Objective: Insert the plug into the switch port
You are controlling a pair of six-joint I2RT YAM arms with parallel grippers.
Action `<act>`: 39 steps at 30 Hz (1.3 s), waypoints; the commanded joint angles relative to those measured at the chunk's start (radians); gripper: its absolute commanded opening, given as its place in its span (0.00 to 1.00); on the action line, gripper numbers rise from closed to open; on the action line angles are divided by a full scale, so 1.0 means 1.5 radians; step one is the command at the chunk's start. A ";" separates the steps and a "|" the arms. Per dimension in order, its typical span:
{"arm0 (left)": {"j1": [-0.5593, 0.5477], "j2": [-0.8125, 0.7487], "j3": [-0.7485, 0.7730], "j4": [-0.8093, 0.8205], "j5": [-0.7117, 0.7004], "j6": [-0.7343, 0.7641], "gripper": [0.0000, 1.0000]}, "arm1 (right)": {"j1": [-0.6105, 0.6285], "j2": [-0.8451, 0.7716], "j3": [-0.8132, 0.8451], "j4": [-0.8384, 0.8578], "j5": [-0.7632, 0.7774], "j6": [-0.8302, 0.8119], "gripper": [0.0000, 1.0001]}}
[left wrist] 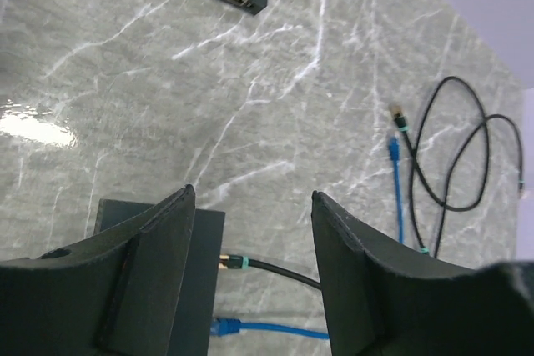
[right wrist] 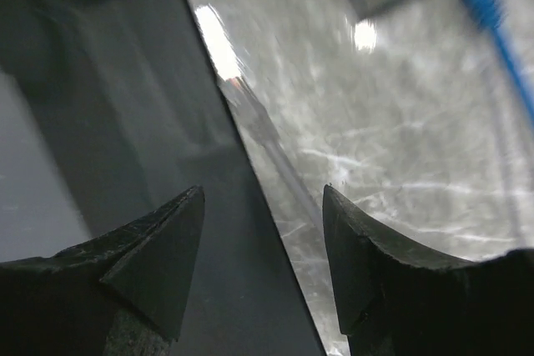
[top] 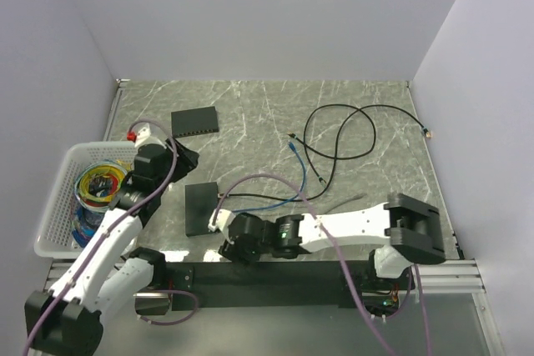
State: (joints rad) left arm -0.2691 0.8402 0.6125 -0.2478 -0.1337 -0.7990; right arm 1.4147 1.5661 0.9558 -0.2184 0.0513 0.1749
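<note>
In the left wrist view a flat black switch [left wrist: 204, 243] lies low on the marble, partly behind my left fingers. A black cable's plug [left wrist: 230, 263], gold-tipped with a teal band, lies with its tip against the switch's side face. A blue plug [left wrist: 222, 325] sits against the same face just below it. I cannot tell whether either is seated in a port. My left gripper [left wrist: 252, 206] hovers open above them, holding nothing. My right gripper [right wrist: 263, 198] is open and empty over the table's front edge, near the switch [top: 200, 208].
A second black switch [top: 193, 121] lies farther back. The black cable [top: 342, 135] loops across the right half of the table, with the blue cable [top: 267, 202] running to the near switch. A white basket [top: 52, 210] of coloured cables stands at the left.
</note>
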 commanded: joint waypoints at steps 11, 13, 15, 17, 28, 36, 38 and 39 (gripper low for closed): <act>0.001 -0.146 0.082 -0.152 -0.047 0.010 0.69 | 0.021 0.143 0.077 -0.040 0.100 -0.002 0.64; 0.001 -0.152 0.070 -0.155 -0.047 0.009 0.69 | 0.022 0.157 0.082 -0.045 0.106 -0.006 0.63; 0.001 -0.156 0.062 -0.155 -0.046 0.007 0.69 | 0.022 0.163 0.083 -0.045 0.101 -0.010 0.59; 0.001 -0.158 0.058 -0.155 -0.046 0.006 0.69 | 0.022 0.162 0.076 -0.040 0.093 -0.010 0.51; 0.000 -0.155 0.042 -0.143 -0.023 0.004 0.68 | 0.022 0.131 0.027 0.012 0.130 0.000 0.00; 0.000 -0.174 0.010 -0.073 0.083 -0.004 0.66 | -0.022 -0.022 0.034 0.021 0.115 -0.001 0.00; 0.000 -0.181 0.001 -0.049 0.131 -0.012 0.65 | -0.053 -0.060 0.006 0.060 0.056 0.015 0.00; 0.000 -0.182 -0.012 -0.019 0.150 -0.024 0.65 | -0.070 -0.096 -0.007 0.079 0.029 0.020 0.00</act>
State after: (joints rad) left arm -0.2691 0.5869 0.6182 -0.4065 -0.0315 -0.8082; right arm 1.3769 1.5539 0.9840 -0.1989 0.1802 0.1734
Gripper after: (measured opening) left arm 0.654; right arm 0.023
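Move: The grey plug lies on the table at its front edge, about 6 cm below the right hand, some 3 cm to its left and about 1 cm ahead. Level with the plug in height, the near switch's middle is some 13 cm ahead and 9 cm left of the hand. The blue plug is about 13 cm ahead and 4 cm left, the black plug 16 cm ahead and 4 cm left. From the left hand, the grey plug is some 22 cm back, 5 cm right and 16 cm below. Sink the open right gripper about 5.5 cm onto the grey cable, tipping the fingers some 10 degrees further down, and shut them just behind the grey plug's boot. Then lift 7 to 8 cm, easing forward. Meanwhile raise the empty, open left gripper and draw it back about 4 cm, let it settle slightly, then swing it a little right. ##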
